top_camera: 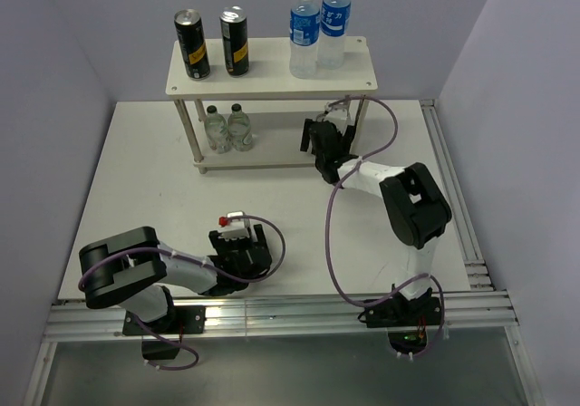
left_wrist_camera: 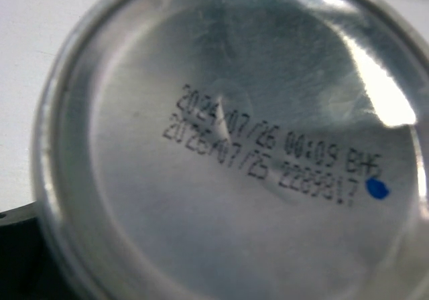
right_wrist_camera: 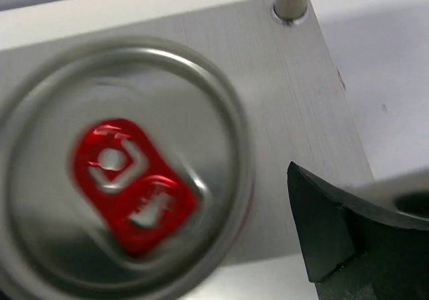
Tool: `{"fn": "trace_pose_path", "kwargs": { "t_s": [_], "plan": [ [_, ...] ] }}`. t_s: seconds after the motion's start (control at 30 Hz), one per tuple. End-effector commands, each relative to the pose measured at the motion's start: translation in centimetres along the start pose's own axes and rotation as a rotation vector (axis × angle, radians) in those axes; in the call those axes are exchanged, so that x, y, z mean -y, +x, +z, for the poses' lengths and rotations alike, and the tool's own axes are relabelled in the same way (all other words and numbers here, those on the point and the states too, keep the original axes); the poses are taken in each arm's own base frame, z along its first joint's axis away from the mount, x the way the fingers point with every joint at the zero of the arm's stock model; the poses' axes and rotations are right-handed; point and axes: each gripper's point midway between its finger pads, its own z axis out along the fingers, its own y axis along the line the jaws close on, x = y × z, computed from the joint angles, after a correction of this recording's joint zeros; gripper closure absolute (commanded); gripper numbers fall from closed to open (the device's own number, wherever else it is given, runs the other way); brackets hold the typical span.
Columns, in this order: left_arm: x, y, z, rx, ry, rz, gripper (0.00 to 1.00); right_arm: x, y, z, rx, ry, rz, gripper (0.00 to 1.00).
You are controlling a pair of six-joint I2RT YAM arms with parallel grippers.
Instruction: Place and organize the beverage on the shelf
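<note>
The shelf stands at the back. Its top board carries two black cans and two blue-labelled water bottles. My right gripper reaches under the top board at the right end. Below it a silver can with a red tab stands on the lower board near a post. One black finger stays clear of that can, so this gripper is open. My left gripper is low at the front, jaws spread wider than a silver can standing upside down between them. That can's base fills the left wrist view.
Two small clear unlabelled bottles stand on the lower tier at the left. Metal rails run along the near edge and the right side. Plain walls close in the table at the back and on both sides.
</note>
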Motion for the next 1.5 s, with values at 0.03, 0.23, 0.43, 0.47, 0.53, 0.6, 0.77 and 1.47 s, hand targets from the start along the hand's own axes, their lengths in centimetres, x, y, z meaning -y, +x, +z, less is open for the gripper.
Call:
{"fn": "trace_pose_path", "kwargs": {
  "t_s": [0.03,0.23,0.43,0.47,0.53,0.6,0.77,1.47],
  "plan": [
    [-0.2,-0.5,0.2,0.018,-0.036,0.014,0.03,0.8,-1.9,-2.4,0.048,-0.010,0.091,0.00],
    [0.0,-1.9,0.1,0.045,-0.013,0.038,0.03,1.5,-0.6,-6.8,0.044,-0.045,0.142,0.00],
    [0.2,-3.6,0.8,0.074,-0.015,0.026,0.03,0.9,1.2,-12.1,0.036,-0.106,0.119,0.00],
    [0.1,-3.6,0.9,0.071,-0.010,0.039,0.04,0.5,1.6,-13.6,0.025,-0.129,0.110,0.00],
    [0.3,-4.0,1.4,0.082,-0.010,0.026,0.05,0.1,2.0,-15.2,0.013,-0.160,0.147,0.00],
    [0.1,-4.0,1.9,0.081,-0.014,0.046,0.08,-0.1,2.5,-17.7,0.002,-0.209,0.173,0.00],
    [0.3,-4.4,2.9,0.104,-0.005,0.051,0.26,1.1,4.0,-23.1,-0.018,-0.273,0.174,0.00],
    [11.9,-14.6,5.2,0.189,0.192,0.113,1.00,8.4,2.7,-30.3,0.051,-0.344,0.271,0.00]
  ]
}}
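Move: The upturned can stands between the left hand's open fingers, some 4 cm ahead of the hand point and about 1 cm above it. From that hand the two glass bottles are about 28 cm ahead, 2 cm left and 9 cm up. The placed can sits about 1 cm ahead and 1 cm left of the right hand, level with it; the upturned can is roughly 25 cm back, 25 cm left and 7 cm below. Left edges ahead, pinches the can, lifts it up-forward-right about 6 cm; right draws back 30 cm from shelf. ##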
